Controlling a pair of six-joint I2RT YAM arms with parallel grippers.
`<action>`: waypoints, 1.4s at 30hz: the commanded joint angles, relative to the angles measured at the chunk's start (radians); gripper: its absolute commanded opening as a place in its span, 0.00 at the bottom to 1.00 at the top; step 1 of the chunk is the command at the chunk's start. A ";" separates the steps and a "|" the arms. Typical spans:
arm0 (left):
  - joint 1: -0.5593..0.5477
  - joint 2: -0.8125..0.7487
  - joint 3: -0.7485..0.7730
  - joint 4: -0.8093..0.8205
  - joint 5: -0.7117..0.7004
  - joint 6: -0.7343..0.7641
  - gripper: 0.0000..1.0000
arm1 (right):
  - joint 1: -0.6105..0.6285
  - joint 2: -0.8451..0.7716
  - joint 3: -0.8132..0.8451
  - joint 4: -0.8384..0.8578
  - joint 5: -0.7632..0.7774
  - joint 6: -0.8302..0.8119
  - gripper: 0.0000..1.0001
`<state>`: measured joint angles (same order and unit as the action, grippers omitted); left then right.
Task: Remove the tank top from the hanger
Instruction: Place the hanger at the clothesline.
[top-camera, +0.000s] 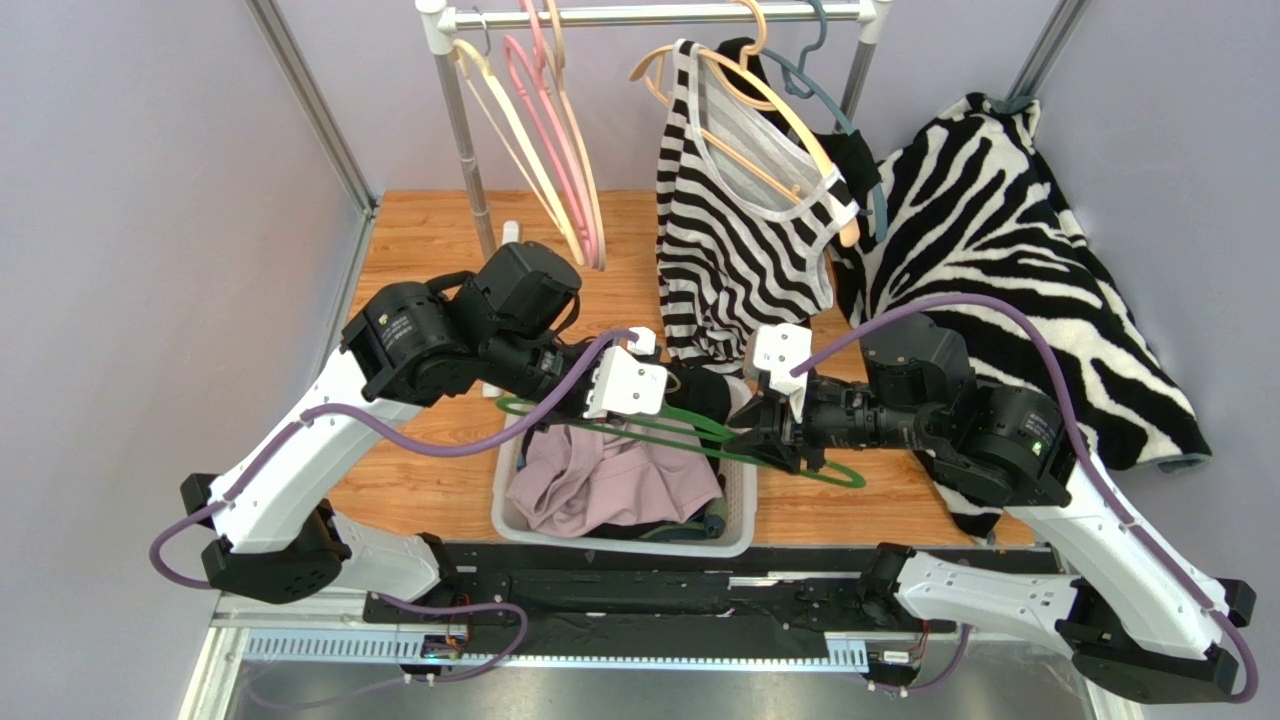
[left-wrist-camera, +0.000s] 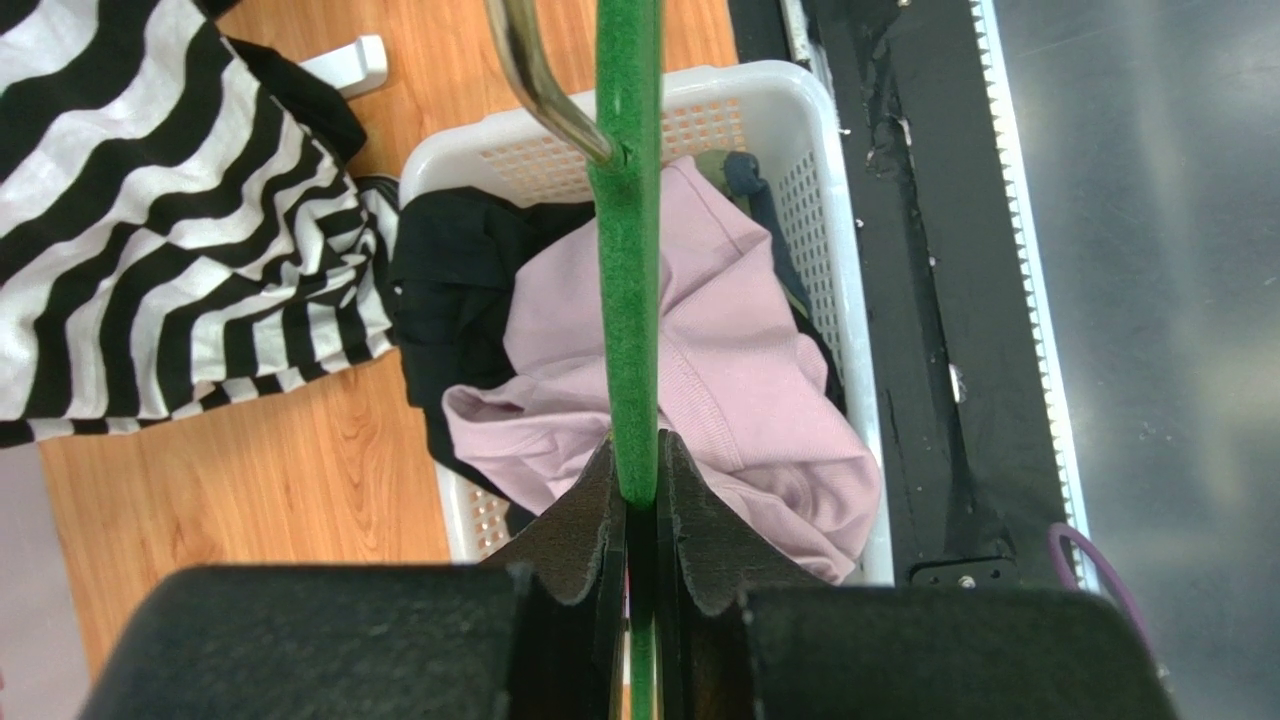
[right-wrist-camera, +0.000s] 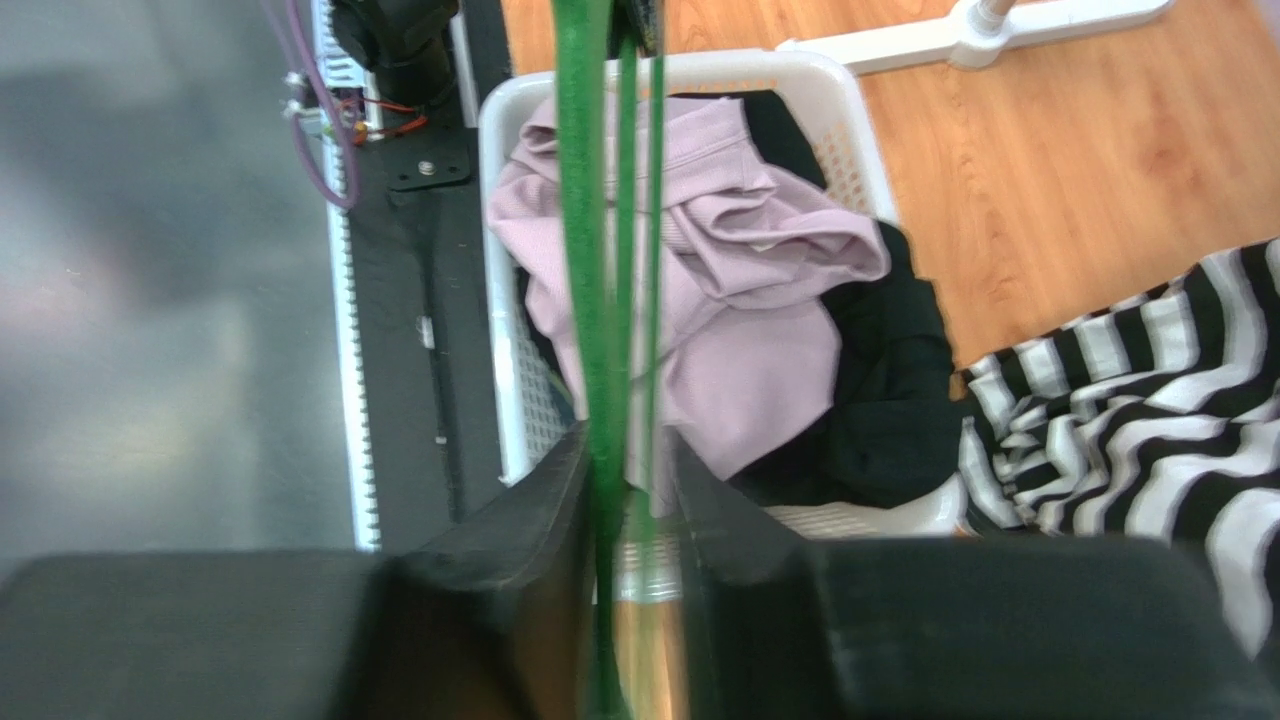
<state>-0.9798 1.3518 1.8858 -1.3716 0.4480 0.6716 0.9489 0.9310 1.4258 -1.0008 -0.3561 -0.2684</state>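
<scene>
A bare green hanger (top-camera: 691, 431) (left-wrist-camera: 627, 225) (right-wrist-camera: 583, 225) is held level over the white basket (top-camera: 624, 543). My left gripper (top-camera: 679, 393) (left-wrist-camera: 642, 480) is shut on its bar near the metal hook. My right gripper (top-camera: 747, 428) (right-wrist-camera: 624, 465) straddles the hanger's bars from the other side. Its jaws are narrow, with a small gap still showing on one side. A crumpled pink garment (top-camera: 609, 473) (left-wrist-camera: 721, 360) (right-wrist-camera: 721, 255) lies in the basket below. A black-and-white striped tank top (top-camera: 736, 225) (left-wrist-camera: 135, 225) (right-wrist-camera: 1142, 420) hangs on a peach hanger at the rack.
A black garment (left-wrist-camera: 451, 270) lies under the pink one in the basket. The clothes rack's pole (top-camera: 458, 120) carries empty pink and cream hangers (top-camera: 549, 135). A zebra-print cloth (top-camera: 1022, 255) drapes over the back right of the wooden table.
</scene>
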 joint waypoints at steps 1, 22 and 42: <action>0.003 -0.039 0.001 -0.003 0.031 -0.010 0.01 | 0.011 -0.008 0.025 0.004 0.023 0.009 0.13; 0.003 -0.157 -0.030 0.335 -0.446 -0.191 0.98 | 0.022 -0.086 0.088 -0.071 0.183 0.050 0.00; 0.148 -0.195 0.316 0.621 -0.848 -0.132 0.99 | -0.001 0.301 0.501 -0.100 0.622 0.222 0.00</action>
<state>-0.8349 1.1973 2.2601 -0.8082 -0.3431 0.5194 0.9512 1.2121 1.8317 -1.1347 0.3248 -0.0669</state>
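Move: The green hanger is gripped by the left hand, and its middle lies about 3 cm to that hand's right. It lies about 5 cm to the left of the right hand, level with it and already between its closing fingers. From the right hand, the clothesline's free stretch is some 42 cm ahead, 8 cm left and 12 cm up. The striped tank top hangs about 38 cm ahead, 3 cm right; the empty hangers 40 cm ahead, 19 cm left; the laundry basket 7 cm ahead, 11 cm left, 28 cm below. Rightward first, by some 5 cm, the right hand draws off after its fingers finish shutting on the green hanger; then it carries it about 11 cm forward and a little up, turning some 40 degrees clockwise, towards the clothesline and the striped tank top. The left hand opens wide, lets go of the hanger and clears forward and up, then sweeps left and high while swinging its fingers round from rightward-down to forward. ##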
